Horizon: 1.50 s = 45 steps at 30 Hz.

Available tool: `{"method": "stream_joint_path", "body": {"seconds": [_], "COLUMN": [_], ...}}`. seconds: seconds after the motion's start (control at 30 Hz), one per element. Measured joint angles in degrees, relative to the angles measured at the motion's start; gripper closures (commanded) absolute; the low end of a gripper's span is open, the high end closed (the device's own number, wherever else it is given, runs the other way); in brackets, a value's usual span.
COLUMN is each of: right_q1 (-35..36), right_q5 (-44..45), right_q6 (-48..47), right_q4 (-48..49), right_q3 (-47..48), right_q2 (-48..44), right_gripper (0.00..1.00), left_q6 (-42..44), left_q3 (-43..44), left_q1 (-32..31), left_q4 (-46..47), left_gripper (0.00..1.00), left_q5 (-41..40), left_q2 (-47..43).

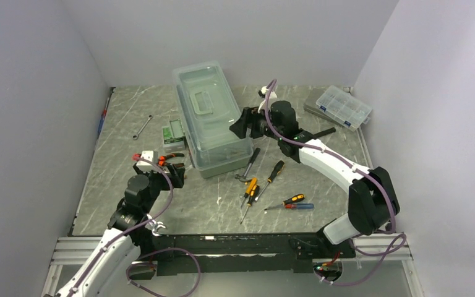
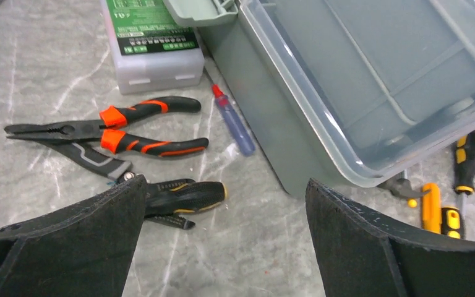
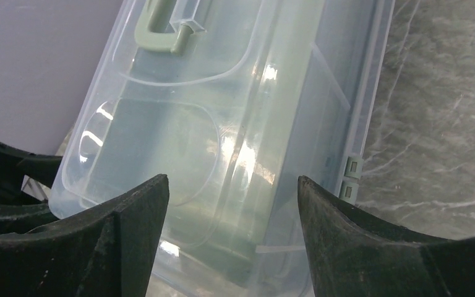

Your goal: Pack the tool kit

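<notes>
The sage-green toolbox [image 1: 213, 124] lies shut under its translucent lid [image 3: 222, 124], handle [image 3: 164, 28] on top. My right gripper [image 1: 237, 128] hovers open at the box's right edge, its jaws [image 3: 232, 180] spread over the lid and holding nothing. Beside the box's near-left corner my left gripper [image 1: 168, 176] is open above black-handled tools. Orange-handled pliers [image 2: 130, 130], yellow-and-black pliers [image 2: 182, 197] and a blue screwdriver [image 2: 235, 127] lie just ahead of it. Several screwdrivers [image 1: 271, 177] are scattered in front of the box.
A green bit case [image 1: 173, 132] sits against the box's left side, a wrench [image 1: 142, 127] farther left. The clear organizer box [image 1: 344, 106] stands at the back right. Grey walls close in the table on three sides.
</notes>
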Motion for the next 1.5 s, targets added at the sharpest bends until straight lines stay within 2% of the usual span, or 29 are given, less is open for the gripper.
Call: {"method": "stream_joint_path", "body": {"seconds": [0.07,0.13,0.33,0.53,0.63,0.83,0.97,1.33,1.5], "right_q1": [0.2,0.3,1.3,2.4,4.7,10.0,11.6,12.0,12.3], "right_q5": [0.0,0.0,2.6,2.8,3.2,5.0,6.1,14.6,13.2], "right_q6": [0.2,0.1,-0.7,-0.1,1.4,4.5,7.5,11.2,12.1], "right_q4": [-1.3,-5.0,-21.3,-26.1,-28.6,-33.5,-35.3,-40.0,-39.1], "right_q3": [0.3,2.4,16.7,33.5,42.1,55.5,62.2,72.5,74.1], "right_q2": [-0.3,-0.3,1.4,9.0,16.3,29.6,36.0,42.6,44.3], "right_gripper": [0.23,0.18,0.15,0.17,0.18,0.19,0.19,0.20,0.20], "left_q6": [-1.7,-3.6,-8.7,-9.7,-9.7,-8.0,-5.6,-3.2,-2.3], "left_q3": [2.5,5.8,16.8,28.2,31.9,36.0,39.5,39.3,39.3], "left_q1": [0.0,0.0,0.0,0.1,0.8,4.7,6.8,8.2,8.5], "left_q4": [-2.4,-4.4,-10.2,-17.1,-19.7,-25.8,-31.9,-35.5,-35.5], "left_gripper": [0.01,0.01,0.01,0.00,0.01,0.01,0.01,0.01,0.01], "left_q5": [0.5,1.4,2.6,3.2,4.2,4.9,2.4,1.6,1.4], "left_q2": [2.4,4.6,7.0,9.4,10.5,11.0,12.6,12.6,13.0]}}
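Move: The toolbox lid's handle lies some 14 cm to the right hand's left and 6 cm farther out, about 3 cm lower; from the left hand it is roughly 18 cm ahead, 13 cm to the right and 6 cm higher. From the right hand, the box's latch tab sits about 23 cm left, 4 cm out and 8 cm down; the green case 27 cm left, 8 cm out and 18 cm down; the small hammer 2 cm back, 1 cm right and 20 cm down. Across the toolbox lid, towards its handle, the right hand first climbs about 10 cm, then swings some 16 cm left and 7 cm forward while sinking back about 6 cm, fingers tipping slightly down and staying wide. It ends close above the handle, one finger beside it. The left hand, open and empty, rises clear of the pliers by roughly 13 cm, then eases left and noses down. ##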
